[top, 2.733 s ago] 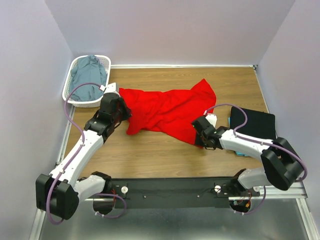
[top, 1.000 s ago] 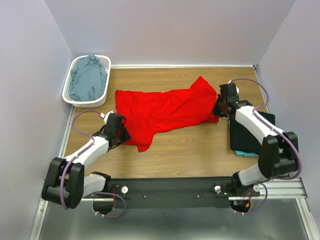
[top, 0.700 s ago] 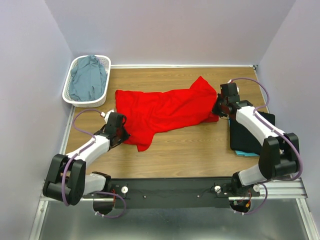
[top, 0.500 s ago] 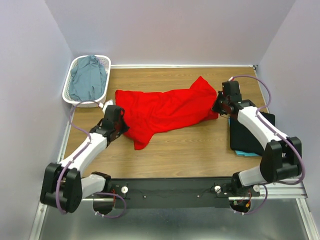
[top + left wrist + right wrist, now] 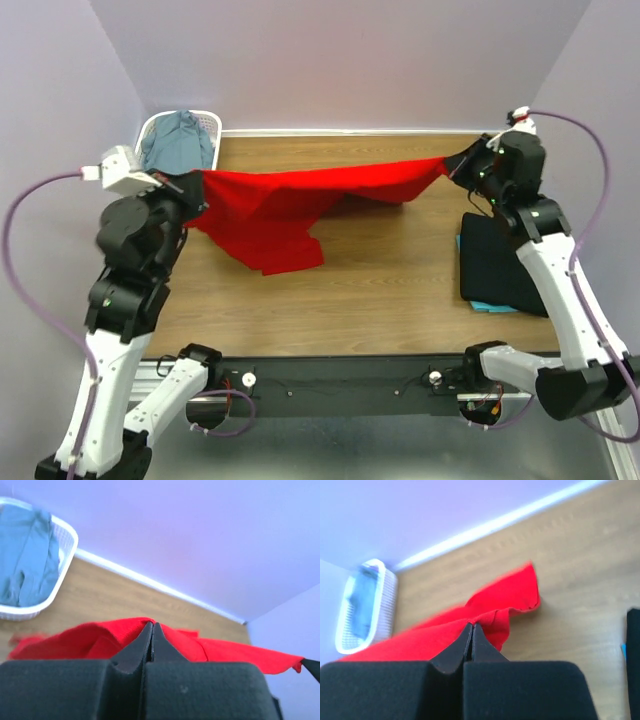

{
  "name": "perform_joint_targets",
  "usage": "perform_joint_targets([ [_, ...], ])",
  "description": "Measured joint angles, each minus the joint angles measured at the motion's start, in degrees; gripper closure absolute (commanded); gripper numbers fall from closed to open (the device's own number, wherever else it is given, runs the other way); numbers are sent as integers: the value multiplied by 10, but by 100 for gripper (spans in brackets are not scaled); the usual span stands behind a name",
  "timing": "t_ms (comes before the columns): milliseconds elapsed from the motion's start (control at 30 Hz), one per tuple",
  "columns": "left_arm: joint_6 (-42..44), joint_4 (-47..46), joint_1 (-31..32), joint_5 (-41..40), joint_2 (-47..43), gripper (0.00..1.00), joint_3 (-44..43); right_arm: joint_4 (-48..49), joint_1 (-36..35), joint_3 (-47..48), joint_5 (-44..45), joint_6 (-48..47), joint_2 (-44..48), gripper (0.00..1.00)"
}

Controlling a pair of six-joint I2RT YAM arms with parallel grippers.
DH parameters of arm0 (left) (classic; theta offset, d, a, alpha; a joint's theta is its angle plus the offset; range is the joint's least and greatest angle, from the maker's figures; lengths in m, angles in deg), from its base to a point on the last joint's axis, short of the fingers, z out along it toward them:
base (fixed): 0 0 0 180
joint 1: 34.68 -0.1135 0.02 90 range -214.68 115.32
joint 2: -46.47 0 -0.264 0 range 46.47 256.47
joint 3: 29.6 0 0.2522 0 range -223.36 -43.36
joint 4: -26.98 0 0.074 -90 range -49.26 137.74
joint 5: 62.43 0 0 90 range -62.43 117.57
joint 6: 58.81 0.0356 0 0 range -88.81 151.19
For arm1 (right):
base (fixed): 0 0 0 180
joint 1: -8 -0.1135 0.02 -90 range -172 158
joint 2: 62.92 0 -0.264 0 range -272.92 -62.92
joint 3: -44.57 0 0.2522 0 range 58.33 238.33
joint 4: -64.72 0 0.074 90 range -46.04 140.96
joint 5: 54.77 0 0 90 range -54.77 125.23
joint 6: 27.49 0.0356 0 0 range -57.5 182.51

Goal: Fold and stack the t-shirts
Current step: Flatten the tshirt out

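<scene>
A bright red t-shirt [image 5: 300,195] hangs stretched in the air between both arms, its lower part drooping to the wood table. My left gripper [image 5: 196,180] is shut on its left end [image 5: 120,632]. At the far right, my right gripper [image 5: 462,160] is shut on the other end [image 5: 485,617]. A folded black t-shirt [image 5: 500,265] lies at the right edge on top of a teal one [image 5: 492,307], of which only a sliver shows. A grey-blue t-shirt [image 5: 175,140] lies in the white basket [image 5: 212,125].
The white lattice basket [image 5: 62,560] stands in the back left corner against the wall. Lilac walls close in the table on three sides. A black rail [image 5: 340,380] with the arm bases runs along the near edge.
Both arms have risen and pulled apart, lifting the red t-shirt off the table and stretching it between them. The left gripper closed on the shirt's left end.
</scene>
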Motion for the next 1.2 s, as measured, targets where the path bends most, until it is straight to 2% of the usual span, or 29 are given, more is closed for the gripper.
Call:
perform_joint_targets([
  [200, 5, 24, 0, -13, -33, 100, -100, -42, 0, 117, 0, 0, 49, 100],
  [433, 12, -12, 0, -16, 4, 100, -166, -44, 0, 237, 0, -7, 40, 99],
  [600, 22, -91, -1, -15, 96, 100, -155, -26, 0, 274, 4, -22, -56, 100],
  [667, 25, -124, -4, -11, 130, 100, -147, -18, 0, 279, 9, -27, -114, 100],
  [800, 35, -210, -37, 28, 257, 100, -154, -8, 1, 328, 15, -41, -263, 100],
  [933, 39, -247, -83, 97, 428, 100, -289, -17, 3, 466, 13, -50, -403, 99],
  [1000, 40, -250, -101, 129, 490, 100, -363, -16, 5, 531, 13, -53, -442, 99],
  [1100, 48, -247, -118, 176, 558, 100, -496, -10, 5, 597, 14, -57, -456, 100],
  [1200, 55, -253, -130, 200, 568, 100, -563, 20, 5, 615, 16, -65, -430, 100],
])
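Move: I already pinch the red t-shirt's two upper corners. Its sagging body lies about 17 cm right of my left hand, 5 cm ahead and 18 cm below; from my right hand it is some 24 cm left, 5 cm back and 10 cm below. The white basket stands roughly 28 cm ahead and 18 cm left of my left hand, 34 cm below. The black pad is about 16 cm right, 10 cm back and 29 cm below my right hand. I keep both pinches and flick the t-shirt with both arms together: up and slightly back first, my left hand rising 12 cm and my right nearly 20. Then I whip both fast forward, 25 to 30 cm towards the table's far side and dipping on the way, and finish by hauling steeply up, fingertips tilting up 20 to 25 degrees. ##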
